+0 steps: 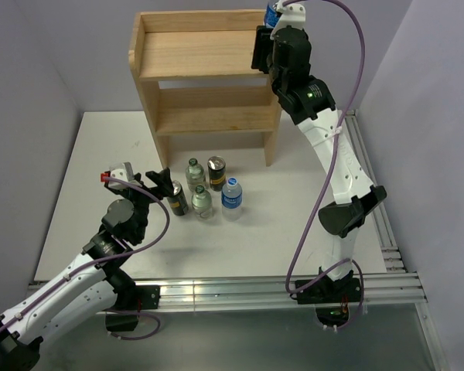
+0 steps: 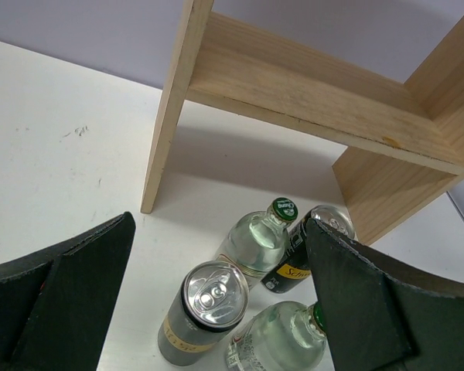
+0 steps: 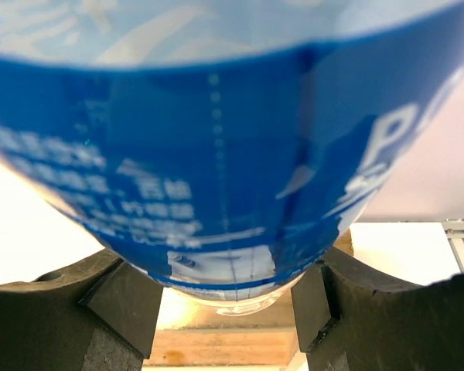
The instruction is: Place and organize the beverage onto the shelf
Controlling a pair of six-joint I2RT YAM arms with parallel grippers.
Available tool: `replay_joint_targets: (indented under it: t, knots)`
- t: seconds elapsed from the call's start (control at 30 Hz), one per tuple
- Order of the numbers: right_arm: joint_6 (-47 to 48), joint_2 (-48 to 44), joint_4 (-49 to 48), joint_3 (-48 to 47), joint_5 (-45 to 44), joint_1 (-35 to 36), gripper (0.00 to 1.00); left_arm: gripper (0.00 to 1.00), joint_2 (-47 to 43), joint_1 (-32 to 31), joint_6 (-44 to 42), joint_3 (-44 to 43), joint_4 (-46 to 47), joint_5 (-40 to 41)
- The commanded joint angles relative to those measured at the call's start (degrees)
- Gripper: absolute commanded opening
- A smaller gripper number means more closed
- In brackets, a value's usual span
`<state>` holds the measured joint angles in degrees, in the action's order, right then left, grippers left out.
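The wooden shelf (image 1: 205, 54) stands at the back of the table. My right gripper (image 1: 269, 31) is shut on a blue-labelled plastic bottle (image 1: 271, 13) and holds it at the right end of the top tier. In the right wrist view the bottle (image 3: 216, 139) fills the frame between my fingers (image 3: 131, 305). On the table stand two cans (image 1: 178, 199) (image 1: 216, 168), two glass bottles (image 1: 194, 171) (image 1: 202, 201) and a second plastic bottle (image 1: 232, 193). My left gripper (image 1: 164, 184) is open just left of the near can (image 2: 209, 309), not touching it.
The drinks stand close together in front of the middle of the shelf. In the left wrist view the shelf's lower tier (image 2: 309, 100) and left side panel (image 2: 174, 108) stand behind the drinks. An aluminium rail (image 1: 371, 193) runs along the table's right edge.
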<state>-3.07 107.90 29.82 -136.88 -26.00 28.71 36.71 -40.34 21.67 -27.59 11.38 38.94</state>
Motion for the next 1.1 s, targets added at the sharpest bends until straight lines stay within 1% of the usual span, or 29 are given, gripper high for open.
replay_joint_targets:
  t: [0.0,0.13,0.23,0.33,0.37,0.47,0.57,0.63,0.67,0.73,0.8,0.83,1.07]
  knots:
    - [-0.6,-1.1,-9.9,-1.6,0.1,-0.6,0.00,0.99,0.0,-0.2,-1.3,-0.5,2.1,0.9]
    - [-1.0,-0.2,-9.8,-1.3,0.3,-0.6,0.00,0.99,-0.4,-0.2,-1.3,-0.4,2.1,1.0]
    - [-1.1,0.4,-9.6,-1.4,0.2,-0.6,0.07,0.99,-0.4,-0.2,-1.4,-0.4,2.1,1.0]
    - [-1.1,0.9,-9.6,-1.0,0.1,-0.7,0.25,0.99,-0.4,-0.2,-1.4,-0.5,1.9,1.1]
    - [-1.1,0.9,-9.6,-0.9,0.2,-0.6,0.39,0.99,-0.3,-0.3,-1.4,-0.5,2.0,1.2]
    - [-1.1,1.2,-9.6,-0.7,0.2,-0.6,0.62,0.99,-0.3,-0.2,-1.5,-0.4,2.0,1.4]
    - [-1.3,1.5,-9.6,-0.3,0.1,-0.6,0.73,0.99,-0.2,-0.2,-1.5,-0.4,2.0,1.4]
    - [-1.4,1.7,-9.5,-0.2,0.3,-0.6,0.75,0.99,-0.1,-0.2,-1.5,-0.5,2.1,1.5]
    - [-1.4,1.8,-9.5,-0.2,0.4,-0.6,0.79,0.99,0.0,-0.2,-1.5,-0.5,2.1,1.6]
    - [-1.4,2.0,-9.5,-0.2,0.5,-0.6,0.82,0.99,-0.1,-0.2,-1.5,-0.5,2.1,1.6]
    - [-1.4,2.1,-9.5,-0.2,0.4,-0.6,0.83,0.99,-0.2,-0.2,-1.5,-0.4,2.0,1.7]
    - [-1.4,2.2,-9.4,-0.2,0.4,-0.6,0.86,0.99,-0.2,-0.2,-1.5,-0.4,2.1,1.7]
    - [-1.3,2.1,-9.9,0.5,0.1,-0.6,0.86,0.99,-0.5,-0.2,-1.5,-0.4,1.9,1.7]
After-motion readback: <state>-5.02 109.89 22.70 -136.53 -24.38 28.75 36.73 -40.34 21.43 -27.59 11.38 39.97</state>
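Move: The right hand holds the bottle over the top shelf's right end; its resting spot is roughly 2 cm ahead, 1 cm left and 6 cm below the right hand. The shelf's right side panel stands about 5 cm right of the hand and 3 cm ahead, some 4 cm lower. From the left hand, that resting spot lies roughly 22 cm ahead, 33 cm to the right and 16 cm higher. Ease the right gripper about 1.5 cm forward, farther in over the top shelf, and left, away from its right side panel, keeping the pinch on the bottle for the first half. Then open the fingers to let go while edging slightly farther left and about 1 cm up, fingertips tipping up very slightly; stay around the bottle without backing out. ##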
